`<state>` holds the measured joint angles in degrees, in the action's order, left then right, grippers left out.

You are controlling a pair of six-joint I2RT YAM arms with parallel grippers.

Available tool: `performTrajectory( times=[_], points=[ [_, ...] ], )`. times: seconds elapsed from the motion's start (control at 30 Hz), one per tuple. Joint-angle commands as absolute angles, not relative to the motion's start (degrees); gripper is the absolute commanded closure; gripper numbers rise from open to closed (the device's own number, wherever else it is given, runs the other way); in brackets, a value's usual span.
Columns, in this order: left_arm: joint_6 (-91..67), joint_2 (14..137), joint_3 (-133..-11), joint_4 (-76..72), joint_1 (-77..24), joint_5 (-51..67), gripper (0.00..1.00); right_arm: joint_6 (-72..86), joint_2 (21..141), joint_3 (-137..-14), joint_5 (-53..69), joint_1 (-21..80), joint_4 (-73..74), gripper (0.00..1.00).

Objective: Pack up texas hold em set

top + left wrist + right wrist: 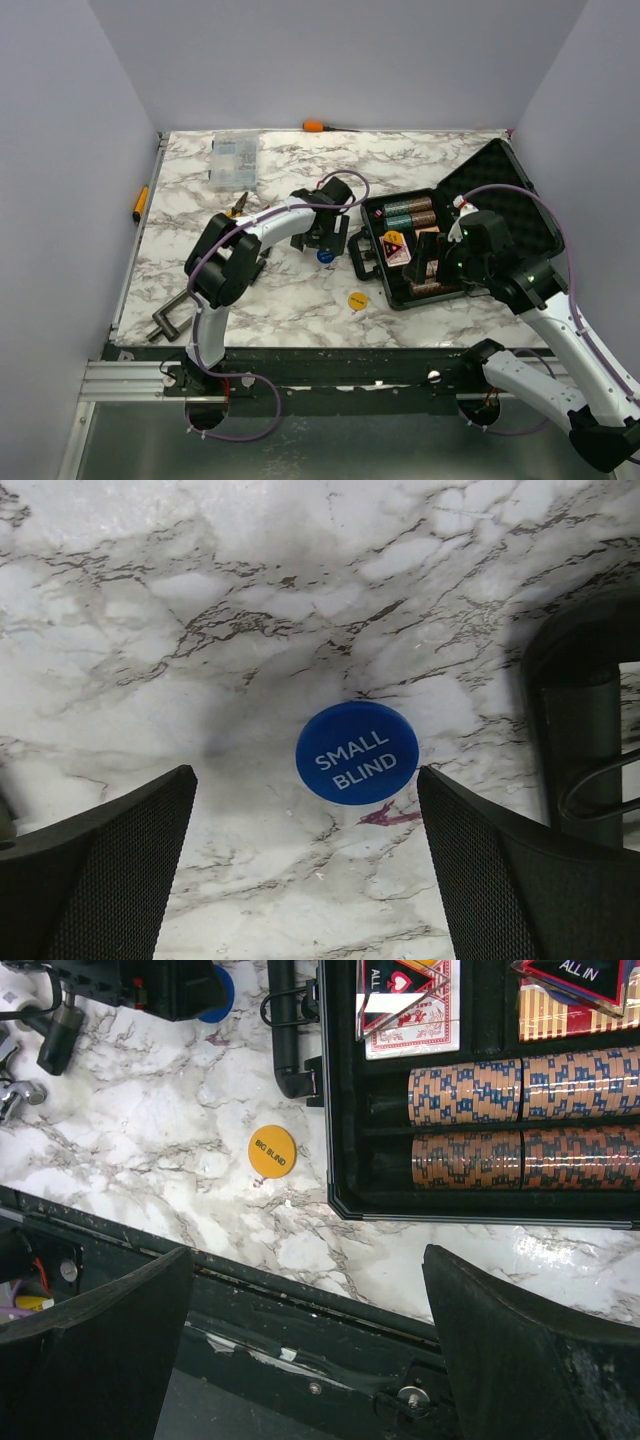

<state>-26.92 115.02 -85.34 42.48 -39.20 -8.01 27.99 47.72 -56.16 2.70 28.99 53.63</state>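
Note:
The black case (398,292) lies open at the right, its foam lid (510,200) raised. Brown and teal chip stacks (408,213) and a card deck (395,246) sit inside; the right wrist view shows the chip stacks (520,1120) and two decks (410,1010). The blue "SMALL BLIND" disc (357,752) lies on the table just ahead of my open, empty left gripper (305,860), which hovers over the disc (325,256). The yellow "BIG BLIND" disc (357,299) lies left of the case's near corner (272,1151). My right gripper (430,262) is open and empty above the case's near side. No dice show.
The case handle (580,740) lies just right of the left gripper. A clear plastic parts box (233,160) stands at the back left, pliers (240,205) lie near the left arm, and a metal clamp (170,318) sits at the front left. An orange-handled tool (315,126) lies at the back edge.

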Motion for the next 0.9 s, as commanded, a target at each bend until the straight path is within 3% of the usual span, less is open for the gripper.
performTrajectory(
  times=[0.0, 0.5, 0.73, 0.87],
  points=[
    [-26.9, 116.0, -85.2, 39.3, -39.7, -5.6, 0.1, 27.8, 47.8, -57.0, 2.5, 29.2, 54.1, 0.0],
    [-27.5, 118.5, -83.9, 39.4, -41.7, -9.5, 0.31, 28.8, 47.6, -57.2, 2.6, 29.2, 54.4, 0.0],
    [-27.6, 119.6, -84.0, 39.3, -42.3, -9.8, 0.34, 28.5, 47.6, -57.2, 2.9, 29.3, 54.8, 0.0],
    [-27.6, 120.1, -83.9, 39.2, -42.5, -9.7, 0.42, 28.1, 47.7, -57.3, 3.0, 29.3, 54.9, 0.0]
  ],
)
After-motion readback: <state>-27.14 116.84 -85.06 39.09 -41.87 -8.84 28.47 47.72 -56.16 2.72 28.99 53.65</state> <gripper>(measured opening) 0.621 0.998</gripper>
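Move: The blue small blind disc lies flat on the table about 2 cm to the right of the left hand, level with it in reach and some 1 cm below. The case handle is about 8 cm right of the disc; the yellow big blind disc sits roughly 7 cm right of the blue disc and 10 cm nearer the base. From the right hand, the blue disc is about 13 cm ahead, 19 cm left and 18 cm down. Left hand eases about 2 cm right and 1 cm down over the blue disc, fingers partly closing around it. ##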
